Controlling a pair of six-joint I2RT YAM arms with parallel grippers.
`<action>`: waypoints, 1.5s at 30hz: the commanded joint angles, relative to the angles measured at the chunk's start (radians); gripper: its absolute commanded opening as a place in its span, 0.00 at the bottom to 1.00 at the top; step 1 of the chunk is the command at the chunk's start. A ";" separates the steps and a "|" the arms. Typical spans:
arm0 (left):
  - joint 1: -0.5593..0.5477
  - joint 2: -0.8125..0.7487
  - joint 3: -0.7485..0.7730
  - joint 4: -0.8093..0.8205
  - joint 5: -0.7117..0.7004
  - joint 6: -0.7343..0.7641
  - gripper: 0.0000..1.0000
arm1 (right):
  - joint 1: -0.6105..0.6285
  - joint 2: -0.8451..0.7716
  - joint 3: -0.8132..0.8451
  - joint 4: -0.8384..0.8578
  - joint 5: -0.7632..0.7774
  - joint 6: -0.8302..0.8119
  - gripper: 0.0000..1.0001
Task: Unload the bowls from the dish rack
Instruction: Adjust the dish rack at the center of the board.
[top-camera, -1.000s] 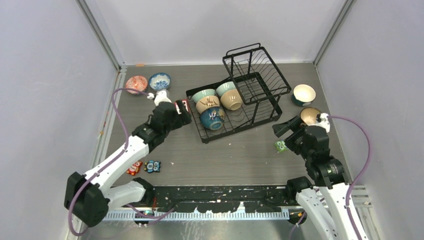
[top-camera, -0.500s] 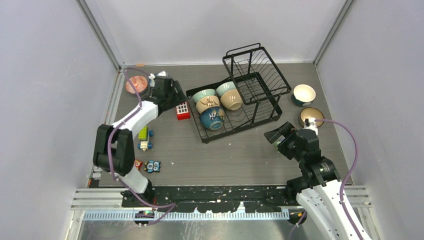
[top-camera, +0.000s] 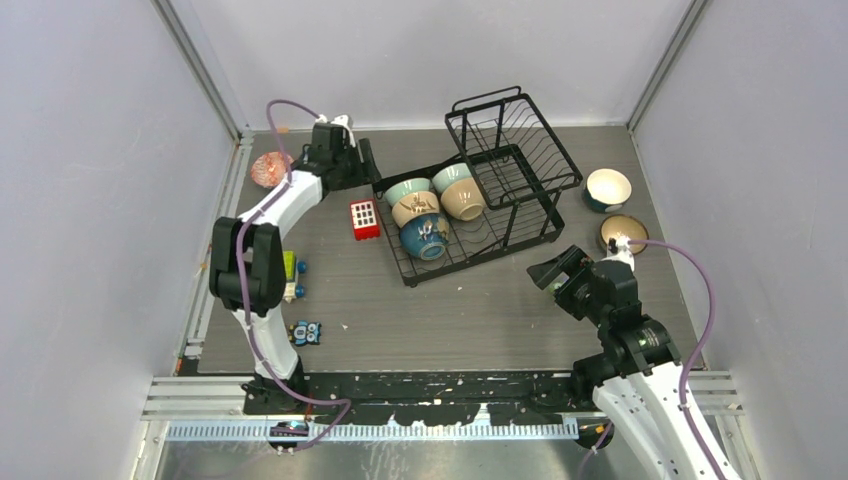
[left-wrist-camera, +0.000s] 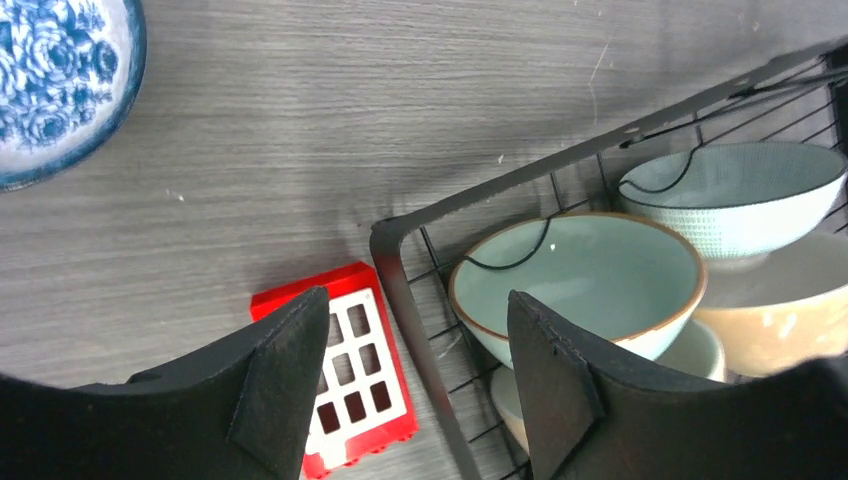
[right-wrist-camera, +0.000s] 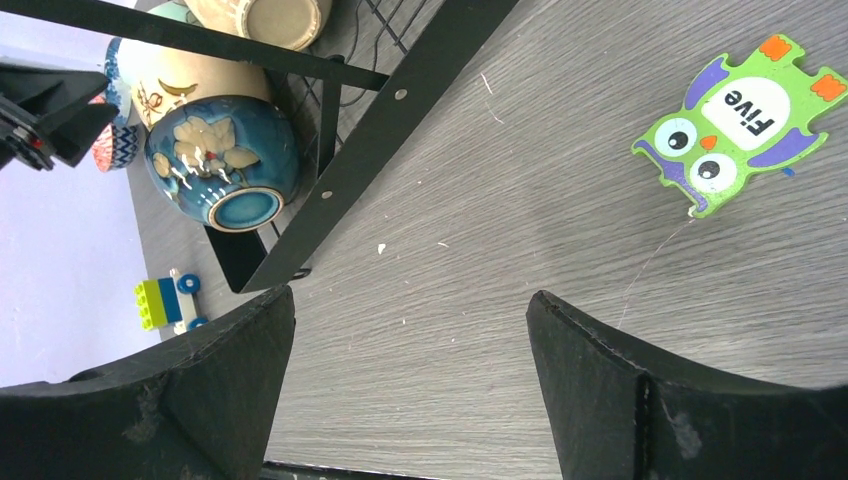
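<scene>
The black wire dish rack (top-camera: 500, 228) lies mid-table, its boxy basket at the far end. Its tray holds two pale green bowls (top-camera: 408, 188) (top-camera: 452, 176), two tan bowls (top-camera: 415, 208) (top-camera: 466, 201) and a dark blue bowl (top-camera: 424, 236). My left gripper (top-camera: 362, 165) hovers open over the rack's left corner rim (left-wrist-camera: 400, 290), its fingers empty, the nearest green bowl (left-wrist-camera: 575, 280) just to the right of them. My right gripper (top-camera: 552, 270) stands open and empty over bare table (right-wrist-camera: 410, 297), near the rack's front right corner (right-wrist-camera: 400, 95).
Outside the rack stand a red patterned bowl (top-camera: 270, 168), a blue-and-white bowl (left-wrist-camera: 50, 80), a cream bowl (top-camera: 608, 188) and a brown bowl (top-camera: 620, 232). A red block with white squares (top-camera: 364, 219) lies left of the rack. An owl toy (right-wrist-camera: 735, 120) and small toys (top-camera: 290, 265) lie about.
My left arm has swung from the mid-left table to the rack's far left corner, jaws narrowing slightly. My right gripper moved a little left, away from the brown bowl.
</scene>
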 joint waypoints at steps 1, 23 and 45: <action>0.008 0.042 0.111 -0.065 0.054 0.180 0.67 | 0.008 -0.019 0.000 0.012 -0.009 -0.021 0.89; 0.009 0.184 0.176 -0.084 0.026 0.203 0.58 | 0.029 -0.018 0.049 -0.007 0.004 -0.065 0.90; -0.032 0.145 0.063 -0.053 -0.047 0.089 0.01 | 0.029 0.033 0.097 0.053 0.112 -0.027 0.91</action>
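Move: The dish rack's far-left corner lies some 6 cm below the left hand, about 2 cm ahead and 1 cm to its right. From that corner the red block sits about 8 cm back and 2 cm left, the nearest mint bowl some 7 cm right and 1 cm back, and the blue-white bowl roughly 13 cm left and 5 cm farther out. From the right hand the corner is about 30 cm ahead, 35 cm left and 7 cm lower. The dish rack's far-left corner is what the left hand takes: the open gripper eases slightly forward while turning a little, about 10 degrees clockwise, then sinks about 6 cm to straddle the rim, one finger outside by the red block and one inside by the mint bowl. Only once down, with a slight shift right, does it close, pinching the rim. ##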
